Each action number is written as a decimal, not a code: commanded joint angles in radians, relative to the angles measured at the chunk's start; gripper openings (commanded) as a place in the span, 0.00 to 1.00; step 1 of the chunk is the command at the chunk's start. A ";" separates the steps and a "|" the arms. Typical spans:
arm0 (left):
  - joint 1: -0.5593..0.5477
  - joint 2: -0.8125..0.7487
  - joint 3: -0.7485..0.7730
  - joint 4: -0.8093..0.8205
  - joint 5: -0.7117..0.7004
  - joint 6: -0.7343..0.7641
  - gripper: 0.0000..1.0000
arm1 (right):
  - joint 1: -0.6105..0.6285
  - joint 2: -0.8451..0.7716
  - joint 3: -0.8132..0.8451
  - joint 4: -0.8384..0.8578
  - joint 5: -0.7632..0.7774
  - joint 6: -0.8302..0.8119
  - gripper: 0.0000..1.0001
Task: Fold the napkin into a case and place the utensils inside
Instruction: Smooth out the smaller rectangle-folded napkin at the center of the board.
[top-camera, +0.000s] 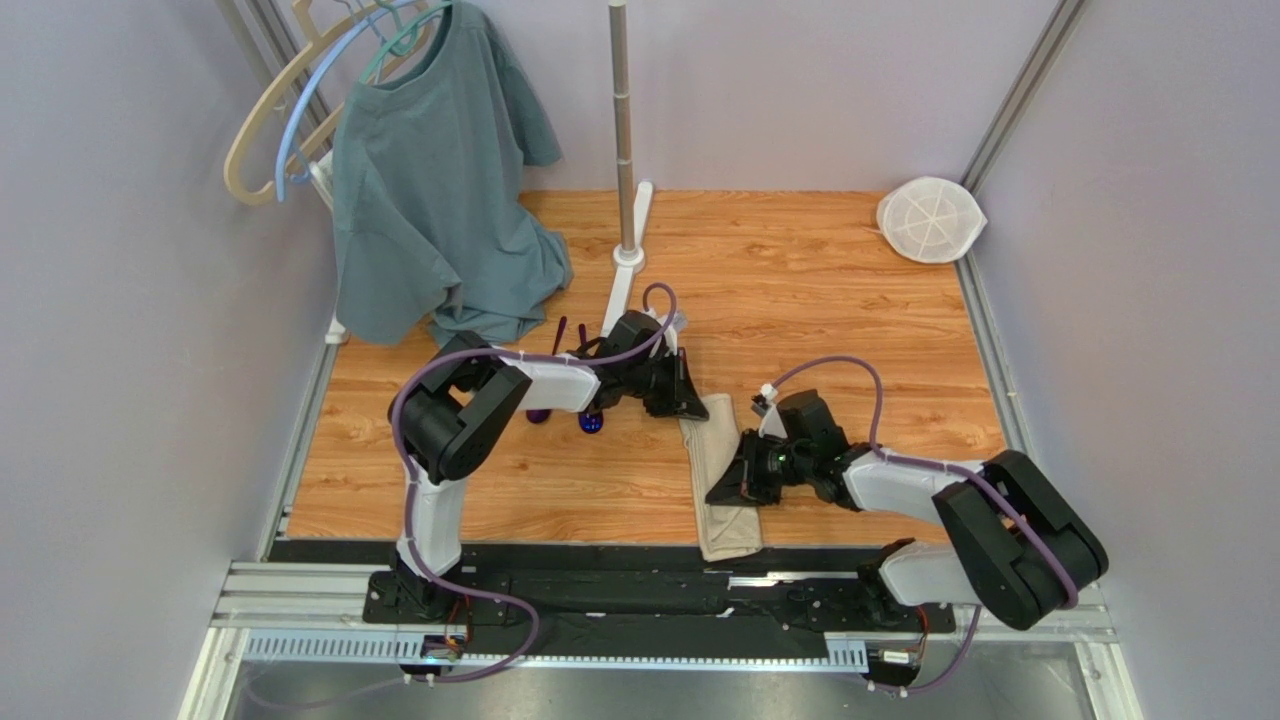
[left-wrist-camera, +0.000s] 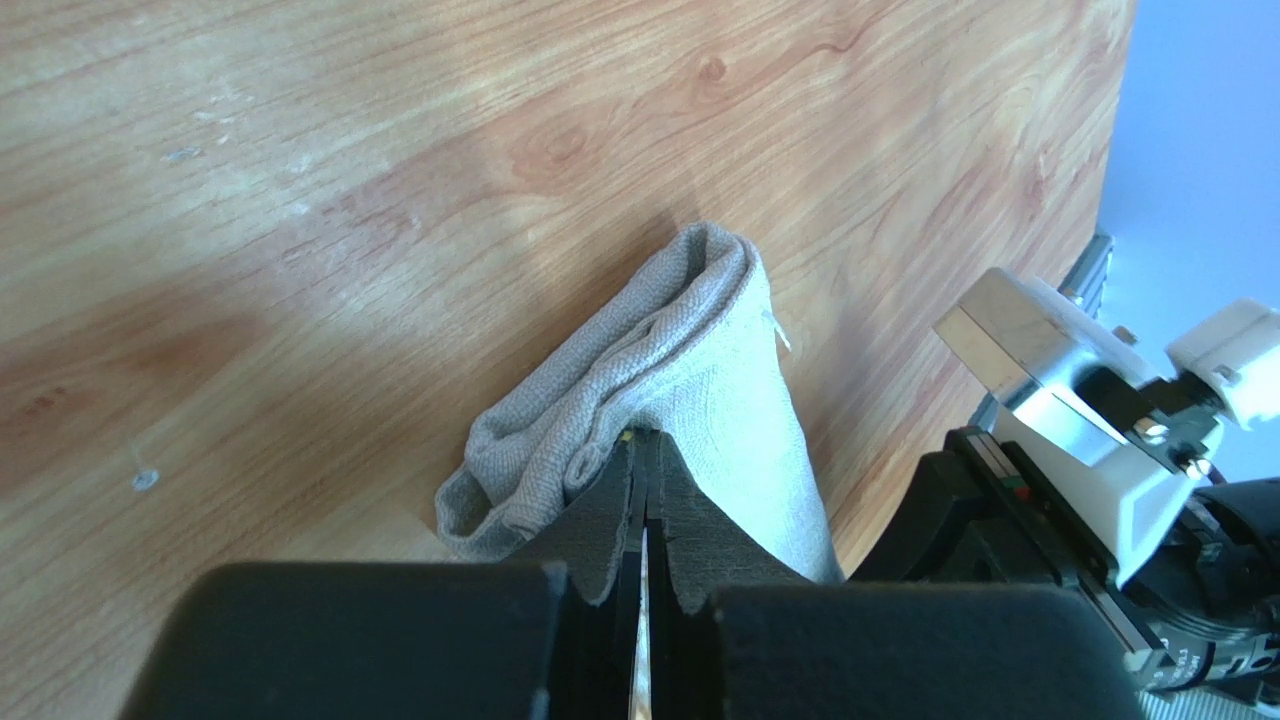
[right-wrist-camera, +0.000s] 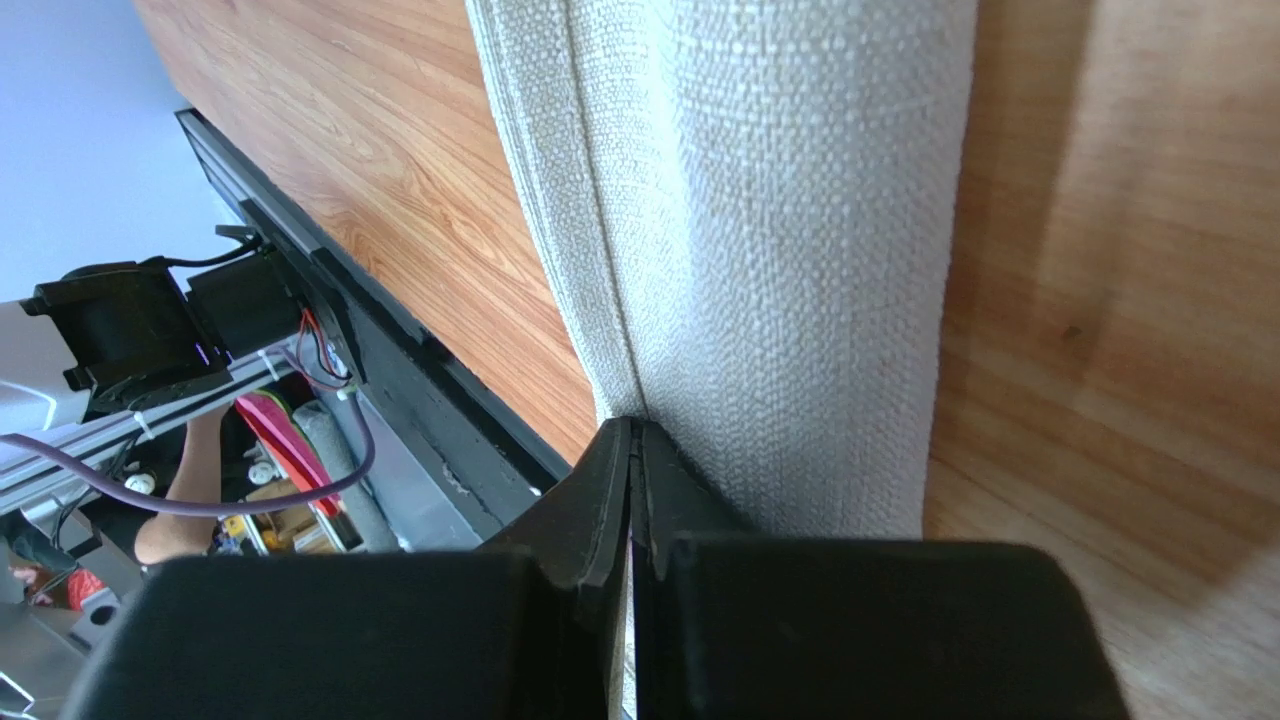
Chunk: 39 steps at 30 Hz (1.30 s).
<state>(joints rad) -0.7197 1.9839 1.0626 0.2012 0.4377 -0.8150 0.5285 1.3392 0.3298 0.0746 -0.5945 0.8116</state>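
The napkin (top-camera: 718, 477) lies folded into a narrow beige strip on the wooden table (top-camera: 842, 300), running from mid-table toward the near edge. My left gripper (top-camera: 694, 408) is at its far end, jaws shut on a cloth edge. In the left wrist view the folded napkin (left-wrist-camera: 676, 345) bunches up just past the left gripper (left-wrist-camera: 646, 440). My right gripper (top-camera: 724, 491) is shut on the strip's long edge near its middle. In the right wrist view the napkin (right-wrist-camera: 781, 225) runs up the middle of the frame past the right gripper (right-wrist-camera: 631, 429). Two purple spoons (top-camera: 589, 425) lie under the left arm, partly hidden.
A grey-green T-shirt (top-camera: 436, 180) hangs on hangers at the back left, its hem on the table. A metal pole on a white stand (top-camera: 621, 135) rises behind the left arm. A white mesh disc (top-camera: 932, 219) sits at the back right. A black rail (top-camera: 631, 588) borders the near edge.
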 joint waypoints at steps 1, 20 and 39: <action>0.008 0.052 0.037 -0.014 -0.036 0.057 0.00 | 0.008 -0.066 -0.054 -0.030 0.045 -0.049 0.01; 0.057 0.127 0.175 -0.105 -0.008 -0.096 0.00 | -0.049 0.123 0.287 -0.123 -0.106 -0.178 0.01; 0.088 0.158 0.203 -0.069 0.033 -0.136 0.00 | -0.077 -0.167 0.054 -0.194 -0.037 -0.169 0.00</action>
<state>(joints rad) -0.6430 2.1170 1.2430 0.1474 0.4919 -0.9779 0.4873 1.2503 0.3771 -0.0158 -0.6834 0.6880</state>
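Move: My left hand already holds the narrow folded napkin by its far left end; the napkin's middle is about 10 cm back and 3 cm to the right, at fingertip level. From that hand, the nearer blue spoon lies about 16 cm left and 6 cm ahead, the farther spoon 22 cm left and 7 cm ahead. My right fingertips are at the napkin's left edge, with its middle 4 cm ahead and 2 cm right. With my left fingers shut on the napkin's far end, I drag it forward about 5 cm, low along the board, turning the wrist slightly counter-clockwise. My right hand, fingers shut, comes up off the cloth and out some 8 cm over the napkin, then swings back down to about where it began, and finally lifts about 3 cm clear. ##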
